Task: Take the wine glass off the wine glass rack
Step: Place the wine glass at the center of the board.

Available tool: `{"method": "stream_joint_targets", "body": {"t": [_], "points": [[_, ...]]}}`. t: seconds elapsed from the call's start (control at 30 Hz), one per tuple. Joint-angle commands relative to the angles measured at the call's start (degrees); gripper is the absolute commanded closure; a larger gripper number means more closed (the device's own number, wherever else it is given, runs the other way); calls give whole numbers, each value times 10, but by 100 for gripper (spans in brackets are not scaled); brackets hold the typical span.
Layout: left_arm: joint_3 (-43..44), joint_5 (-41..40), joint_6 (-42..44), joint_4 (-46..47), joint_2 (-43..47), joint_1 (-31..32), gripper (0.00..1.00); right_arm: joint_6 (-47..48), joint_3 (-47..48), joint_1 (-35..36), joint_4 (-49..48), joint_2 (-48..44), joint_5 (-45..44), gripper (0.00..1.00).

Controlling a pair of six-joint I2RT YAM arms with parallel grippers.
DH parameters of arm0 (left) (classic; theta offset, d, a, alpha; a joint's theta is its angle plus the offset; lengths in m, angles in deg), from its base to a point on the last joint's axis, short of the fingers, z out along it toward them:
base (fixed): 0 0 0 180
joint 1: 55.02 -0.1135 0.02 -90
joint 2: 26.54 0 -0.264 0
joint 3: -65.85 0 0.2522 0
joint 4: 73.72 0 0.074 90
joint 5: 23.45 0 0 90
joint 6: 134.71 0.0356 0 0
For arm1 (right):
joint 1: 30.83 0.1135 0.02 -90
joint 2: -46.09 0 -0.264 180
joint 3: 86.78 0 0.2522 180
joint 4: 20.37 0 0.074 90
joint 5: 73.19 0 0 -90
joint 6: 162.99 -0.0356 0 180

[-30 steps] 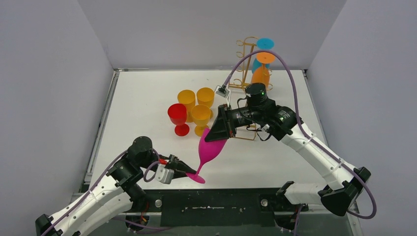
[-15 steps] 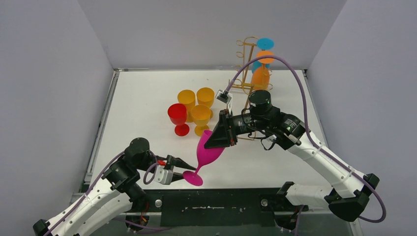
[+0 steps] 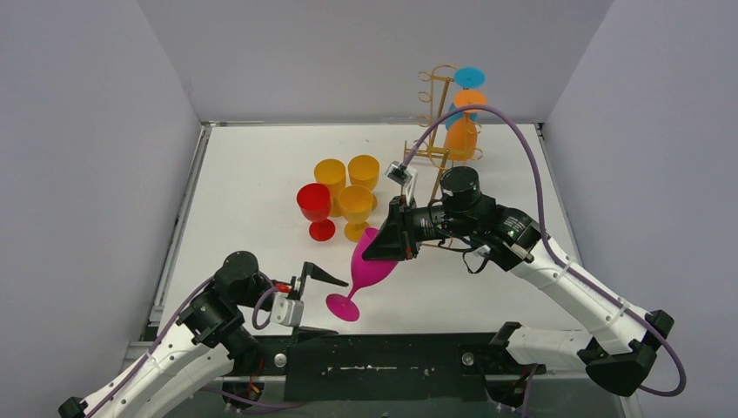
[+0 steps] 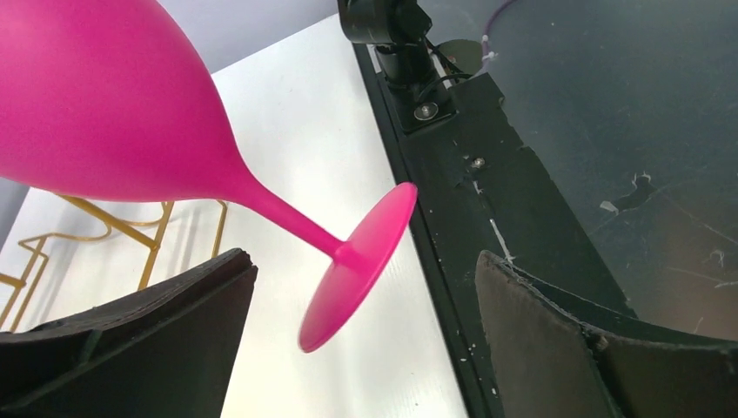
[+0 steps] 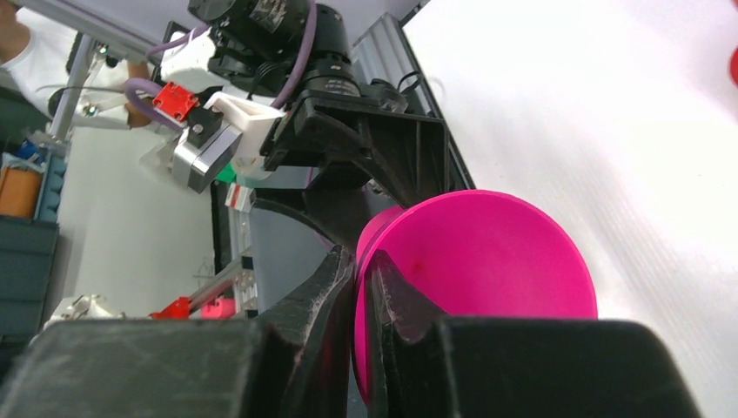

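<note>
A pink wine glass [image 3: 372, 263] hangs tilted over the front of the table, its foot [image 3: 342, 307] lowest but well above the surface. My right gripper [image 3: 385, 243] is shut on the rim of the bowl [image 5: 487, 252], one finger inside and one outside. My left gripper [image 3: 319, 303] stands wide open to the left of the foot [image 4: 357, 266], with its fingers on either side and touching nothing. The gold wine glass rack [image 3: 432, 113] stands at the back right. An orange glass [image 3: 463, 132] and a blue one [image 3: 470, 77] hang upside down on it.
Three yellow glasses [image 3: 356, 205] and a red glass [image 3: 313, 204] stand upright together at mid-table, just behind the pink bowl. The black mounting plate [image 3: 383, 357] runs along the near edge. Grey walls enclose the left, back and right sides.
My left gripper has opened, let go of the pink glass's foot and drawn back a little to the left. The right gripper keeps its hold on the rim.
</note>
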Motion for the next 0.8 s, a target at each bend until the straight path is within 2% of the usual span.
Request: {"method": "stream_joint_targets", "body": {"t": [0.0, 0.2, 0.37, 0.47, 0.53, 0.57, 0.63, 0.7, 0.77], "points": [[0, -48, -30, 9, 18, -4, 3, 17, -1, 6, -18, -23, -65, 100], [-22, -205, -132, 78, 69, -3, 3, 33, -23, 16, 4, -38, -210, 100], [-27, -397, -197, 72, 107, -3, 3, 46, -42, 55, 27, -27, -339, 100], [-28, -570, -274, 68, 116, -3, 3, 64, -46, 112, 31, -14, -439, 100], [-23, -702, -336, 55, 108, -4, 3, 81, -46, 166, 28, 0, -539, 100], [-16, -792, -364, 37, 97, -4, 3, 88, -46, 191, 25, 9, -578, 100], [5, -915, -411, -7, 67, -4, 3, 101, -44, 229, 22, 31, -646, 100], [20, -991, -422, -47, 31, -4, 3, 109, -42, 248, 13, 57, -690, 100], [28, -1026, -435, -64, 11, -7, 3, 110, -51, 251, -14, 71, -710, 100]]}}
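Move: My right fingers still pinch the rim of the magenta glass. The bare patch of board it is going to, just short of the near yellow glass, lies about 16 cm ahead, 3 cm left and 34 cm below my right hand. That yellow glass stands some 25 cm ahead, 5 cm left and 25 cm down, with the red glass 10 cm to the left of it. From my left hand the patch is about 22 cm ahead, 7 cm right and 22 cm below. I lower the held magenta glass about 10 cm with my right hand, easing some 3 cm forward towards the patch, tipping my fingertips down and turning the wrist clockwise while keeping the rim pinched. My left hand, wide open and already off the foot, swings forward and left out of the way, turning about 85 degrees counter-clockwise to point forward. ##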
